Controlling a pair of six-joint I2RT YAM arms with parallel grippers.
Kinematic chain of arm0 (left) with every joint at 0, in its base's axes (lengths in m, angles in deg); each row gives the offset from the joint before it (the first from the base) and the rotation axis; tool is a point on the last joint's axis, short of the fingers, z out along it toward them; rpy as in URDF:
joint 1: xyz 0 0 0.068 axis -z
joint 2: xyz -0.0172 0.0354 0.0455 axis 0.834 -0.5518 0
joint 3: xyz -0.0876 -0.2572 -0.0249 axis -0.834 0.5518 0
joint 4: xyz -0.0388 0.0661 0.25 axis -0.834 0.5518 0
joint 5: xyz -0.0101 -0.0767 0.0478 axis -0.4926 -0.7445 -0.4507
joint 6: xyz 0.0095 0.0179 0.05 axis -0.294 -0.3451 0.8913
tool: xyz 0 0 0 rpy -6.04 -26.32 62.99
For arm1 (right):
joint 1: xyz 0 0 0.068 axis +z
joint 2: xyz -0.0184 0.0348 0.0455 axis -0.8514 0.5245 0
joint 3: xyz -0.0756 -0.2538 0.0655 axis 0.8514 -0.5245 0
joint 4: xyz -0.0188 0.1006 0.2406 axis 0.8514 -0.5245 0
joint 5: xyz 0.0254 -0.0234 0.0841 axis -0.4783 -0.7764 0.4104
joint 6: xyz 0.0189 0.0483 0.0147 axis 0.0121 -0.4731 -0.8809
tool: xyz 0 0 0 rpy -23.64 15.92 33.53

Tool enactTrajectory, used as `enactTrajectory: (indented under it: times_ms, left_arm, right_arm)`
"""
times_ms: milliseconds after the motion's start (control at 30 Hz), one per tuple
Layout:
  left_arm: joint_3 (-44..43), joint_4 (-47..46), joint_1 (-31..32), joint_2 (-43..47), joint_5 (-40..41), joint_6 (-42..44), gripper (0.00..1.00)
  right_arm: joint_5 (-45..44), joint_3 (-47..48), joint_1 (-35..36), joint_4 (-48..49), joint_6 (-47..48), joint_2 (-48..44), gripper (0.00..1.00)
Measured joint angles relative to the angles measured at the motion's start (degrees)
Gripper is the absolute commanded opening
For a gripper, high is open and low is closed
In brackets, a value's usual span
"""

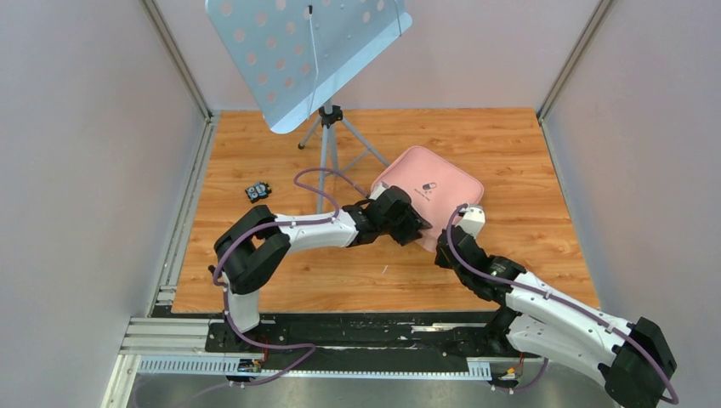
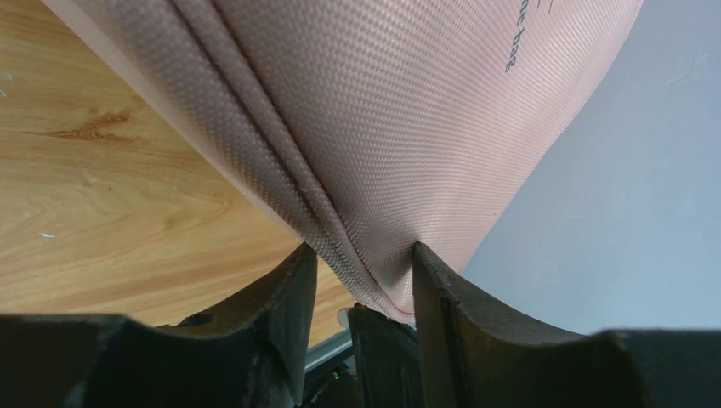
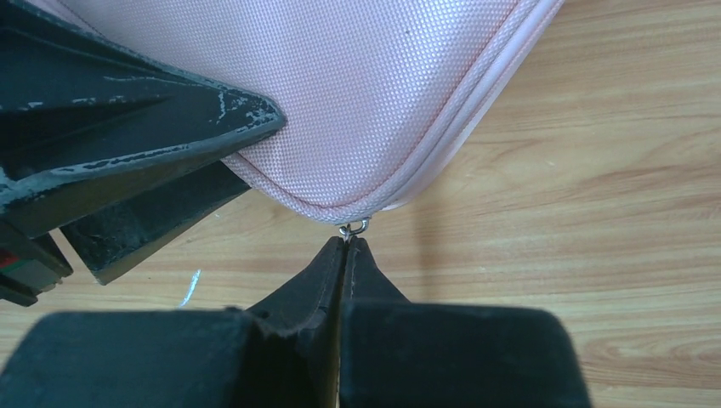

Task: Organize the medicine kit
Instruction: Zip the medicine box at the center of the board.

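The pink medicine kit (image 1: 429, 187) lies zipped closed on the wooden table, its pill logo facing up. My left gripper (image 1: 418, 228) reaches in from the left to the kit's near corner. In the left wrist view both fingers press the woven pink fabric (image 2: 408, 127) of that corner between them, the left gripper (image 2: 364, 272) closing on it. My right gripper (image 1: 440, 248) is at the same corner from the near right. It (image 3: 344, 242) is shut, with the small metal zipper pull (image 3: 353, 228) at its tips, under the kit's piped edge (image 3: 366, 85). The left gripper's fingers (image 3: 170, 127) show beside it.
A music stand with a perforated blue-grey plate (image 1: 306, 51) stands on a tripod (image 1: 332, 140) at the back left of the wooden table (image 1: 527, 153). A small black item (image 1: 258, 191) lies at the left. Pale walls close in both sides.
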Motion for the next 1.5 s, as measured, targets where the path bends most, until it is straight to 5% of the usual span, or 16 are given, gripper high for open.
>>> enactTrajectory:
  times_ms: [133,233,1500]
  left_arm:
    - [1.11,-1.79,-0.13,-0.04,-0.96,-3.04,0.13]
    - [1.62,-2.73,-0.13,-0.04,-1.09,-4.55,0.00]
    - [13.14,-3.74,-2.99,11.65,-1.92,-2.29,0.00]
  right_arm:
    - [0.02,-0.04,-0.26,0.15,0.17,0.66,0.00]
    - [0.00,-0.09,-0.37,0.33,0.39,0.90,0.00]
    - [7.91,4.00,0.28,-3.69,-2.60,-1.27,0.00]
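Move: The left fingers, half open, already straddle the medicine box's seam edge close to its near corner. The box's middle is about 10 cm ahead of that hand and 1 cm left; the zip pull is roughly 5 cm back, 3 cm right and a little lower. The right hand already holds the zip pull at its fingertips; the seam edge between the left fingers is some 4 cm ahead, 3 cm left, slightly above, and the box's middle about 15 cm ahead, 4 cm left. The left hand first shuts its fingers almost in place to pinch the seam edge beside the near corner, then draws it about 5 cm left, easing up and slightly back towards the bases, with its grip kept. The right hand keeps its closed pinch on the zip pull, sinks and slips right by barely half a centimetre, then follows left by some 3 cm, rising about 2 cm and drawing back a little as the wrist rolls slightly. ##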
